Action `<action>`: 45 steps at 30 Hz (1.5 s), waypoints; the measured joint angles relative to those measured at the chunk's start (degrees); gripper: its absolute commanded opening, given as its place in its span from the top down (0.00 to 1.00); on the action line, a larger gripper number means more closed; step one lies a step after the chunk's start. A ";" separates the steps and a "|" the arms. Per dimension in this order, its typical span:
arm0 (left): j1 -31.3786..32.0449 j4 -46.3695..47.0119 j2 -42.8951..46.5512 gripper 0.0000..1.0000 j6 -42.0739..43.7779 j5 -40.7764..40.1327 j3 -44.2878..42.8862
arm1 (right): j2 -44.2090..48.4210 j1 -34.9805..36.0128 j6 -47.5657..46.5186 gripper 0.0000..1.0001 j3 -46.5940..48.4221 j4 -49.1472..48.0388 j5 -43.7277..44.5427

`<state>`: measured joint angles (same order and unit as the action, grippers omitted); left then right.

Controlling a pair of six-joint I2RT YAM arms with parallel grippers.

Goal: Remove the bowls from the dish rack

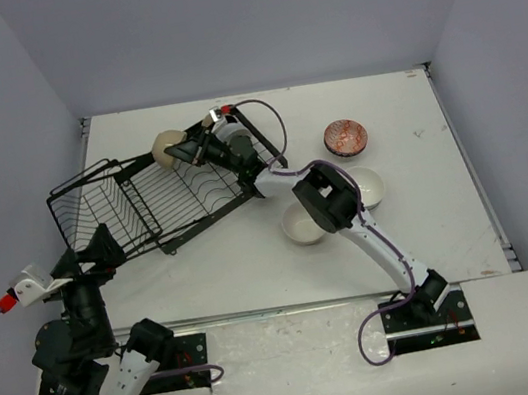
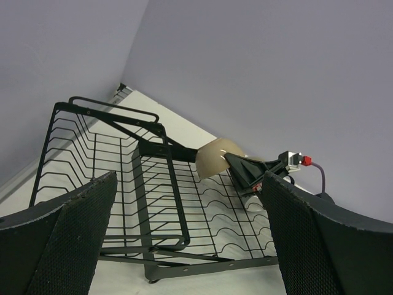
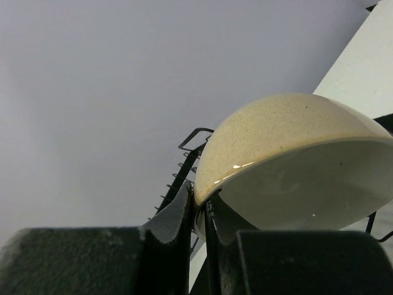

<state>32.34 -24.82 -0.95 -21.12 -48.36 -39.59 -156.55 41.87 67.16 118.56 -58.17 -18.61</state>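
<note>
The black wire dish rack (image 1: 143,202) lies at an angle on the left of the table. A beige bowl (image 1: 168,150) hangs on its side over the rack's far edge, and my right gripper (image 1: 183,152) is shut on its rim. The right wrist view shows the speckled beige bowl (image 3: 276,129) with a pale inside, its rim pinched between the fingers (image 3: 178,215). My left gripper (image 1: 84,254) stands wide open at the rack's near-left end, nothing between its fingers. From the left wrist, the rack (image 2: 153,184) runs away toward the beige bowl (image 2: 214,158).
Three bowls stand on the table right of the rack: one with a red-brown speckled inside (image 1: 346,137) at the back, a white one (image 1: 368,186) and another white one (image 1: 300,224) beside my right arm. Grey walls close the back and sides.
</note>
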 measured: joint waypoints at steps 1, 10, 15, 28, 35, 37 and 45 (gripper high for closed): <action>0.00 -0.02 0.00 0.00 0.11 -0.02 0.00 | 0.44 -0.02 0.17 1.00 -0.96 -0.35 -0.26; -0.02 -0.02 0.00 0.00 0.81 -0.07 0.00 | 2.89 -0.11 1.84 1.00 -7.02 -4.46 -3.30; 0.00 -0.02 0.00 0.00 0.81 -0.42 0.00 | 5.18 -0.26 1.84 1.00 -10.01 -4.31 -5.33; -0.02 -0.04 -0.04 0.00 0.83 -1.57 0.00 | 21.31 -0.31 -1.90 1.00 -15.30 1.49 -13.97; -0.02 -0.07 -0.13 0.00 0.83 -1.86 0.02 | 40.83 -0.31 -13.09 1.00 -32.65 14.10 -15.91; -0.02 -0.07 -0.22 0.00 0.83 -1.92 0.02 | 47.08 -0.31 -17.79 1.00 -37.09 19.98 -14.80; -0.02 -0.07 -0.33 0.00 0.83 -1.84 0.02 | 74.69 -0.31 -36.63 1.00 -49.75 52.11 0.00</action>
<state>32.32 -24.88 -1.28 -20.29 -50.19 -39.57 -81.87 41.56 30.52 68.82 -6.07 -18.61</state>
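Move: The right hand already pinches a tan bowl's rim; the near bowl on the table lies some 23 cm back, 27 cm right and 13 cm below. The far white bowl is about 16 cm right of it and 6 cm farther out. Still racked, a white bowl stands 14 cm right and 2 cm ahead of the hand, at its height. For the left hand, the near bowl is roughly 7 cm ahead, 43 cm right, 28 cm below. The right hand, rim still pinched, draws back, lifts about 14 cm, then swings right towards the near bowl. ##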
